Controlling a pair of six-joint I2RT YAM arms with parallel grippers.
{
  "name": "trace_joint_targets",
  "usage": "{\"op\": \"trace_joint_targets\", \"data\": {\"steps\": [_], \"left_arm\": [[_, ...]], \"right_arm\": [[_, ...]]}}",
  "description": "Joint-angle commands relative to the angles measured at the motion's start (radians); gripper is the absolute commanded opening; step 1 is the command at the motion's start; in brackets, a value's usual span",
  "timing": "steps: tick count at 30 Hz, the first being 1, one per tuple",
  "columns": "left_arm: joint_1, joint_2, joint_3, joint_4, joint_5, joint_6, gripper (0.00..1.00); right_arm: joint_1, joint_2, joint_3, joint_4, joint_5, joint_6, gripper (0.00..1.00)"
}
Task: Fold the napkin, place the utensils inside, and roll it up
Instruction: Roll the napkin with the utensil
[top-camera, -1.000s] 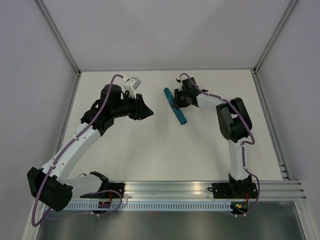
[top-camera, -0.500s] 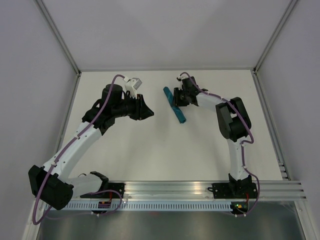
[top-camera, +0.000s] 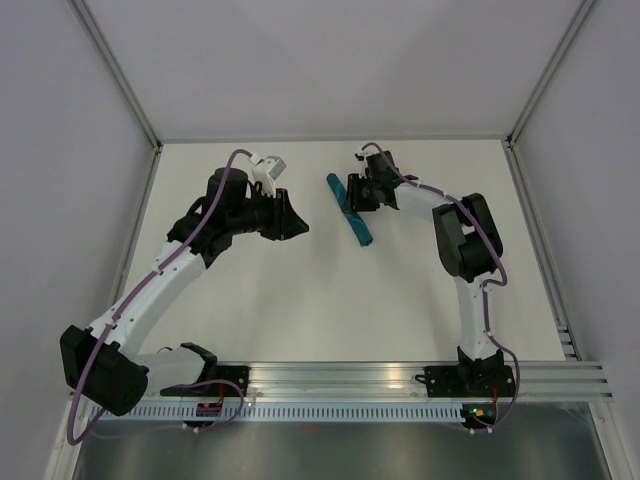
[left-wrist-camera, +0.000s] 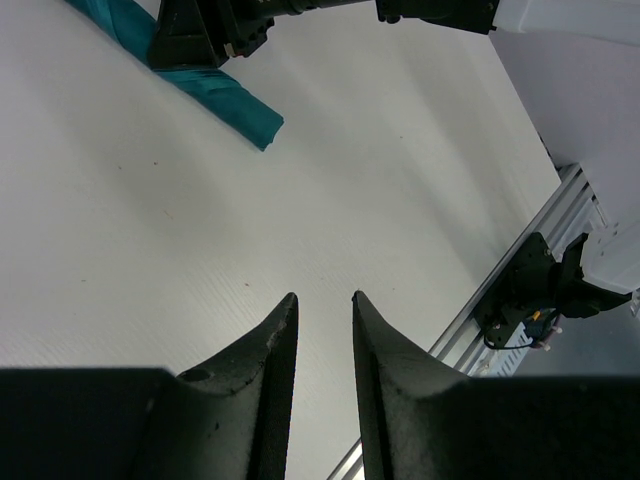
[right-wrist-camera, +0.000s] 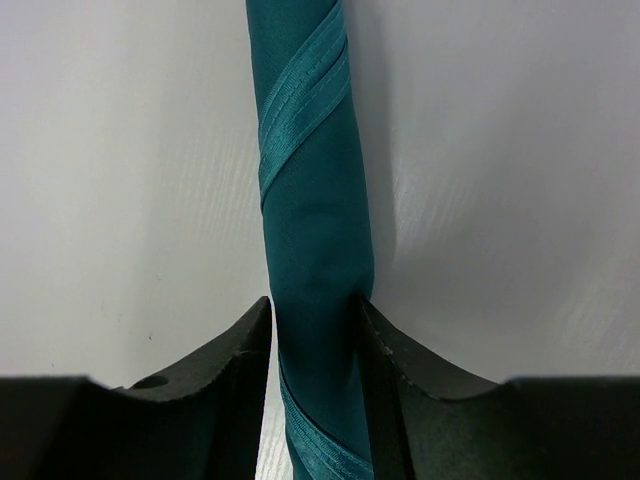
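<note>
The napkin (top-camera: 354, 214) is a tight teal roll lying slantwise on the white table at the back centre. It also shows in the left wrist view (left-wrist-camera: 222, 92) and the right wrist view (right-wrist-camera: 315, 200). No utensils show in any view. My right gripper (top-camera: 352, 192) straddles the roll around its middle. Its jaws (right-wrist-camera: 315, 305) stand on either side of the cloth, with a thin strip of table between one finger and the roll, so it is open. My left gripper (top-camera: 297, 224) hovers left of the roll and well apart from it, open (left-wrist-camera: 320, 297) with nothing between its fingers.
An aluminium rail (top-camera: 400, 375) runs along the near edge and carries both arm bases; it also shows in the left wrist view (left-wrist-camera: 520, 290). Grey walls and slanted frame posts (top-camera: 120, 75) close in the table on three sides.
My right gripper's jaws have widened around the rolled napkin, loosening their hold, and the gripper has shifted slightly toward the roll's far end. The left arm has barely moved.
</note>
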Motion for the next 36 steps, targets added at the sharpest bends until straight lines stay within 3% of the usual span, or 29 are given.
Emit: {"op": "trace_joint_targets", "data": {"steps": [1,23,36], "left_arm": [[-0.001,0.005,0.018,-0.019,0.040,-0.021,0.33],[-0.001,0.032,0.012,-0.018,0.049,-0.020,0.32],[-0.001,0.012,0.018,-0.019,0.026,-0.016,0.32]], "right_arm": [[-0.025,0.052,0.000,-0.136,0.023,0.006,0.46],[-0.068,0.055,0.132,-0.197,-0.146,0.020,0.54],[-0.102,0.000,0.217,-0.213,-0.263,-0.045,0.66]]}}
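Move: The rolled napkin with the utensil inside lies under and between the right fingertips, its middle level with the hand point and about 1 cm below. Its far end is some 9 cm ahead and 5 cm to the left of the right gripper, its near end some 10 cm back and 4 cm to the right. From the idle left gripper the roll's middle is about 20 cm ahead, 11 cm to the right and 24 cm down. Ease the right gripper about 1 cm to the right while it straddles the roll, tipping the wrist a few degrees. Keep spreading the already loosening fingers, from under half to about two thirds open, then raise the hand about 2 cm so the left-hand finger comes clear of the cloth and the other stands by the roll's right edge. ##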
